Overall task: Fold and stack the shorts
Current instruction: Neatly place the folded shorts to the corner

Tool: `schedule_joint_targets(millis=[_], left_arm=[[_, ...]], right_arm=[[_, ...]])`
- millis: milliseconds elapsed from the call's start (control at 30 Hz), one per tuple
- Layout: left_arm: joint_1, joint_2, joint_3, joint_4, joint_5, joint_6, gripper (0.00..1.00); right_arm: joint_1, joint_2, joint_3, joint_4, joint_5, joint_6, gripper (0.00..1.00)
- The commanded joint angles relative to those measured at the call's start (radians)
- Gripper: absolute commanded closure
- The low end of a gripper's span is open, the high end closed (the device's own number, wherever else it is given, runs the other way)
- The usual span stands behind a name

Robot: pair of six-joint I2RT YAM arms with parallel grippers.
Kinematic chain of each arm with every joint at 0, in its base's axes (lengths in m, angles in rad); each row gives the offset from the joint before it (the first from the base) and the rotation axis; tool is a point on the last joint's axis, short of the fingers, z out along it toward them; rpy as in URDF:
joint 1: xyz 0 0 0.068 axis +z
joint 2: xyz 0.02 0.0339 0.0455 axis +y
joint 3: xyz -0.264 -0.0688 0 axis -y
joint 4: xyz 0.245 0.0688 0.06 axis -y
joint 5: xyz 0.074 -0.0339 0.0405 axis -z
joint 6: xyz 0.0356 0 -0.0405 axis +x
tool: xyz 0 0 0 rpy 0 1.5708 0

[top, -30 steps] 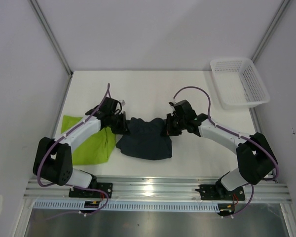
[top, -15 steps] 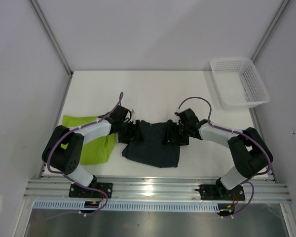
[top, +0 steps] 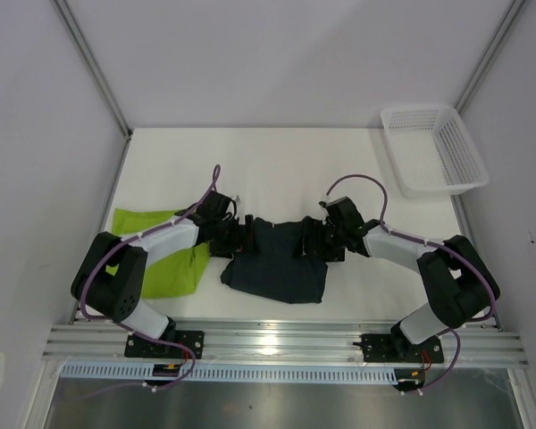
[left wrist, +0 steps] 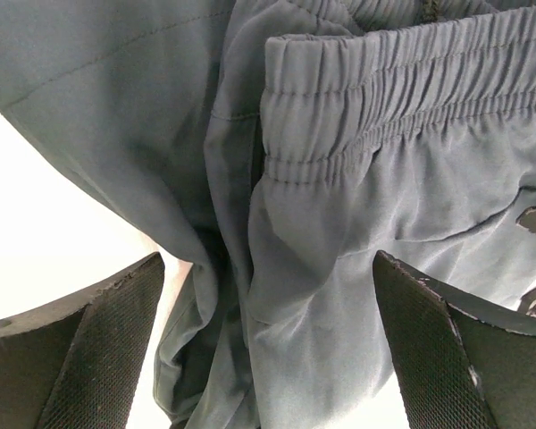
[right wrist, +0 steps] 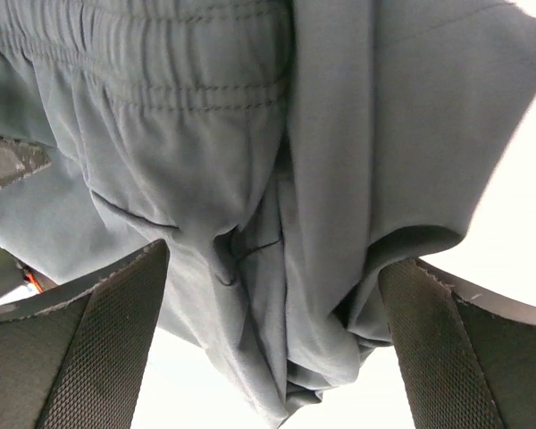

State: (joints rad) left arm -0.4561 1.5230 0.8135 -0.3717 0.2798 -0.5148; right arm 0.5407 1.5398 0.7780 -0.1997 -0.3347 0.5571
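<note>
The dark navy-teal shorts [top: 279,266] lie folded and rumpled on the white table, near the front centre. My left gripper [top: 242,239] sits at their upper left corner and my right gripper [top: 312,242] at their upper right corner. Both are open. In the left wrist view the left gripper [left wrist: 268,344] straddles loose navy cloth [left wrist: 339,223] below the elastic waistband [left wrist: 384,80] without pinching it. The right gripper [right wrist: 272,349] likewise stands wide around a bunched fold of the navy shorts [right wrist: 250,143]. The lime green shorts [top: 165,261] lie flat to the left, partly under the left arm.
A white mesh basket [top: 456,179] stands at the back right corner of the table. White walls close in the table on the left, right and back. A metal rail [top: 286,338] with the arm bases runs along the front edge.
Both grippers went from shut to wide open and let go of the navy shorts. The shorts settled onto the table slightly to the right, and both arms dropped lower.
</note>
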Motion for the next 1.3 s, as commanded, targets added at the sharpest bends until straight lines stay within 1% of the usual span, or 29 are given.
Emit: schedule_joint_targets(millis=[0,67,100,167,200,267,300,333,433,533,600,633,667,733,767,833,867,900,933,967,1000,1067,1100,1167,1267], left_arm=[[0.000,0.014,-0.008,0.034,-0.020,0.004,0.01],[-0.001,0.011,-0.022,0.045,-0.024,0.001,0.01],[-0.003,0.012,-0.025,0.050,-0.028,-0.004,0.02],[-0.026,-0.004,-0.043,0.068,-0.065,-0.025,0.05],[-0.048,-0.007,-0.050,0.077,-0.076,-0.036,0.05],[-0.068,-0.003,-0.063,0.102,-0.106,-0.063,0.06],[-0.087,0.005,-0.065,0.112,-0.111,-0.070,0.06],[-0.093,0.015,-0.071,0.141,-0.113,-0.082,0.06],[-0.113,0.052,-0.094,0.186,-0.137,-0.103,0.07],[-0.115,0.026,-0.138,0.237,-0.160,-0.116,0.07],[-0.115,0.043,-0.137,0.237,-0.162,-0.108,0.14],[-0.115,0.058,-0.131,0.240,-0.151,-0.106,0.21],[-0.115,0.072,-0.129,0.247,-0.139,-0.106,0.38],[-0.115,0.104,-0.126,0.257,-0.133,-0.106,0.55],[-0.115,0.106,-0.128,0.260,-0.136,-0.108,0.69],[-0.115,0.094,-0.132,0.263,-0.148,-0.111,0.78],[-0.115,0.091,-0.131,0.261,-0.152,-0.111,0.98],[-0.115,0.088,-0.129,0.254,-0.156,-0.111,1.00],[-0.115,0.091,-0.123,0.252,-0.153,-0.110,1.00],[-0.115,0.094,-0.120,0.251,-0.149,-0.111,1.00],[-0.115,0.098,-0.119,0.255,-0.145,-0.111,1.00],[-0.115,0.098,-0.125,0.263,-0.142,-0.116,1.00],[-0.115,0.091,-0.135,0.272,-0.143,-0.120,1.00],[-0.115,0.051,-0.137,0.260,-0.169,-0.120,1.00],[-0.115,0.002,-0.099,0.186,-0.223,-0.107,1.00]], right_arm=[[0.044,-0.007,-0.006,0.023,0.089,0.023,0.04],[0.082,-0.009,-0.006,0.025,0.164,0.041,0.06],[0.093,-0.012,-0.008,0.028,0.184,0.046,0.10],[0.110,-0.014,-0.009,0.031,0.236,0.059,0.13],[0.125,-0.010,-0.008,0.031,0.249,0.067,0.17],[0.134,-0.010,-0.005,0.029,0.269,0.072,0.22],[0.142,-0.010,-0.005,0.032,0.279,0.073,0.29],[0.143,-0.004,-0.003,0.037,0.283,0.073,0.31],[0.154,0.020,0.017,0.028,0.302,0.072,0.34],[0.166,0.046,0.040,0.029,0.307,0.070,0.35],[0.169,0.062,0.056,0.032,0.307,0.076,0.39],[0.173,0.069,0.063,0.036,0.303,0.076,0.42],[0.176,0.085,0.069,0.039,0.298,0.076,0.47],[0.180,0.098,0.087,0.045,0.287,0.078,0.56],[0.183,0.112,0.092,0.046,0.284,0.079,0.59],[0.188,0.118,0.095,0.057,0.284,0.081,0.70],[0.192,0.120,0.096,0.060,0.286,0.084,0.73],[0.194,0.118,0.095,0.071,0.287,0.084,0.80],[0.196,0.115,0.093,0.077,0.287,0.087,0.82],[0.203,0.112,0.093,0.082,0.286,0.089,0.88],[0.206,0.111,0.095,0.085,0.289,0.090,0.90],[0.220,0.105,0.099,0.085,0.301,0.092,0.98],[0.226,0.094,0.099,0.083,0.310,0.092,1.00],[0.240,0.079,0.099,0.079,0.335,0.093,1.00],[0.255,0.051,0.109,0.062,0.379,0.090,1.00]])
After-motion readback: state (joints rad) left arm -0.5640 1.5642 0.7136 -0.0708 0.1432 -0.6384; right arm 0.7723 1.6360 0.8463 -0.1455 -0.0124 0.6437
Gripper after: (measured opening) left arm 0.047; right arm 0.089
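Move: The left gathered edge of the dark folded shorts lies about 3 cm right, 2 cm ahead and 2 cm below the left hand. Their right edge is some 4 cm left, level fore and aft and 2 cm below the right hand. The shorts' middle is roughly 9 cm right and 4 cm back from the left hand. The green shorts lie about 22 cm left and 3 cm back from the left hand. The dark shorts are taken at both sides, just back of the waistband, between open fingers. The left hand shifts about 3 cm right and a little forward, then sinks 2 cm and shuts on the left fold. The right hand goes some 4 cm left while sinking 2 cm and gradually closing on the right fold. Both wrists tilt roughly 10 degrees, fingertips swinging forward. ##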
